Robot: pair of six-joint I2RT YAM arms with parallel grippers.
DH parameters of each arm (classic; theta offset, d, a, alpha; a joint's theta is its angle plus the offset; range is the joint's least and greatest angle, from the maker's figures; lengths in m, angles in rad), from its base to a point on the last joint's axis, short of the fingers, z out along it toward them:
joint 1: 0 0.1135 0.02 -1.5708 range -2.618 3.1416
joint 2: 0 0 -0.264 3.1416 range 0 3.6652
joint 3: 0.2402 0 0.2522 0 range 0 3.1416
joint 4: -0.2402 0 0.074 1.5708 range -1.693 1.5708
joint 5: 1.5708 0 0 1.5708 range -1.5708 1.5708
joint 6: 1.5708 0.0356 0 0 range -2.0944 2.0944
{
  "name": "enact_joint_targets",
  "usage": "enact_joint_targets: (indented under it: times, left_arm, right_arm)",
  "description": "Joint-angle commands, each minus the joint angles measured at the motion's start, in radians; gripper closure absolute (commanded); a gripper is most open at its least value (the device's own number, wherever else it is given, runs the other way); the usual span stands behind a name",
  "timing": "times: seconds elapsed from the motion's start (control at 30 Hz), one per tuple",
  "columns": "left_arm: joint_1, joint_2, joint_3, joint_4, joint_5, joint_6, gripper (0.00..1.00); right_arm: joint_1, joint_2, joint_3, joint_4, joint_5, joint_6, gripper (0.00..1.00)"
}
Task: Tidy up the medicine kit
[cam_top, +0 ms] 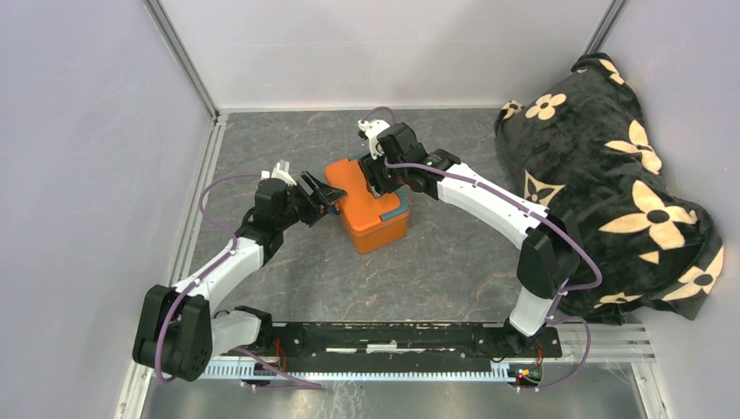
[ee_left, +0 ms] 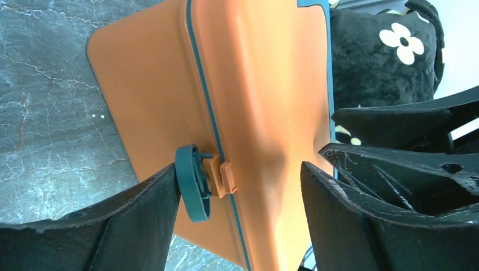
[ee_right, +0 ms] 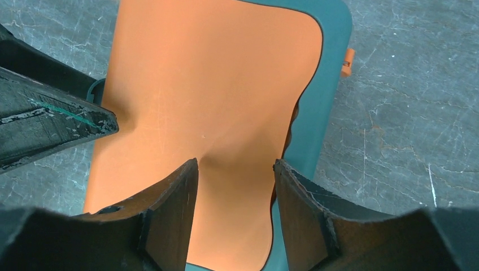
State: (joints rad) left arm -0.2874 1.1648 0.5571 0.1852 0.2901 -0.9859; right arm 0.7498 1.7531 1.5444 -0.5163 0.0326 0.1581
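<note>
The medicine kit (cam_top: 371, 209) is a small orange box, lid down, standing on the grey table. A teal handle (cam_top: 394, 209) lies flat on its top. My left gripper (cam_top: 321, 194) is at the kit's left side, open. In the left wrist view its jaws (ee_left: 240, 175) straddle the lid seam, and one fingertip (ee_left: 152, 192) touches the teal latch ring (ee_left: 192, 183) beside the orange clasp (ee_left: 227, 178). My right gripper (cam_top: 381, 179) is over the kit's top. It is open (ee_right: 236, 169), both fingertips down on the orange lid (ee_right: 209, 84) next to the teal handle (ee_right: 322, 96).
A black blanket with cream flowers (cam_top: 611, 175) is heaped along the right wall and shows behind the kit (ee_left: 384, 56). White walls and metal rails (cam_top: 188, 227) close in the grey marbled table (cam_top: 436, 262). The left gripper's finger (ee_right: 51, 118) crosses the right wrist view.
</note>
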Motion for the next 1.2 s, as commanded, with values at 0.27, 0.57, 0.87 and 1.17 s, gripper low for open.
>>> enact_joint_targets:
  times: [0.27,0.57,0.87,1.17]
  left_arm:
    - [0.002,0.005,0.092,-0.131,-0.032,0.098,0.28]
    - [-0.001,0.03,0.177,-0.29,-0.043,0.158,0.35]
    - [-0.024,0.016,0.183,-0.335,-0.039,0.137,0.38]
    - [-0.056,0.018,0.211,-0.364,-0.066,0.127,0.46]
  right_arm:
    - [-0.002,0.04,0.047,-0.029,-0.03,-0.025,0.42]
    - [-0.003,0.044,0.038,-0.025,-0.062,-0.024,0.42]
    - [-0.004,0.047,0.036,-0.024,-0.062,-0.023,0.42]
    - [-0.004,0.042,0.016,-0.018,-0.062,-0.022,0.42]
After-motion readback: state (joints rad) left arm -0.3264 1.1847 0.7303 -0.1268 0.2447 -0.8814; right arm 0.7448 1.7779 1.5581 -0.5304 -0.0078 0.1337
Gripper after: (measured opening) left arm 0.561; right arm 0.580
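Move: At the closed orange box's left side, the teal latch sits between the left hand's open fingers, about 2 cm below and 1 cm back of the hand point, with no sideways offset. The lid's middle is some 3 cm farther out, 6 cm to the right and 2 cm above. From the right hand, the lid's middle lies about 1 cm ahead, 2 cm left and 1 cm below; the latch is 3 cm back, 8 cm left and 5 cm down. Closing on the latch side, the left fingers narrow by about a third but don't shut, the lower one coming against the teal latch and the upper one over the lid's edge. That hand stays within 1 cm while its wrist rolls its left side up and tips down, some 10 degrees in all. The right hand sinks about 1 cm at the start, then holds its fingertips pressed down on the lid, opening unchanged. ##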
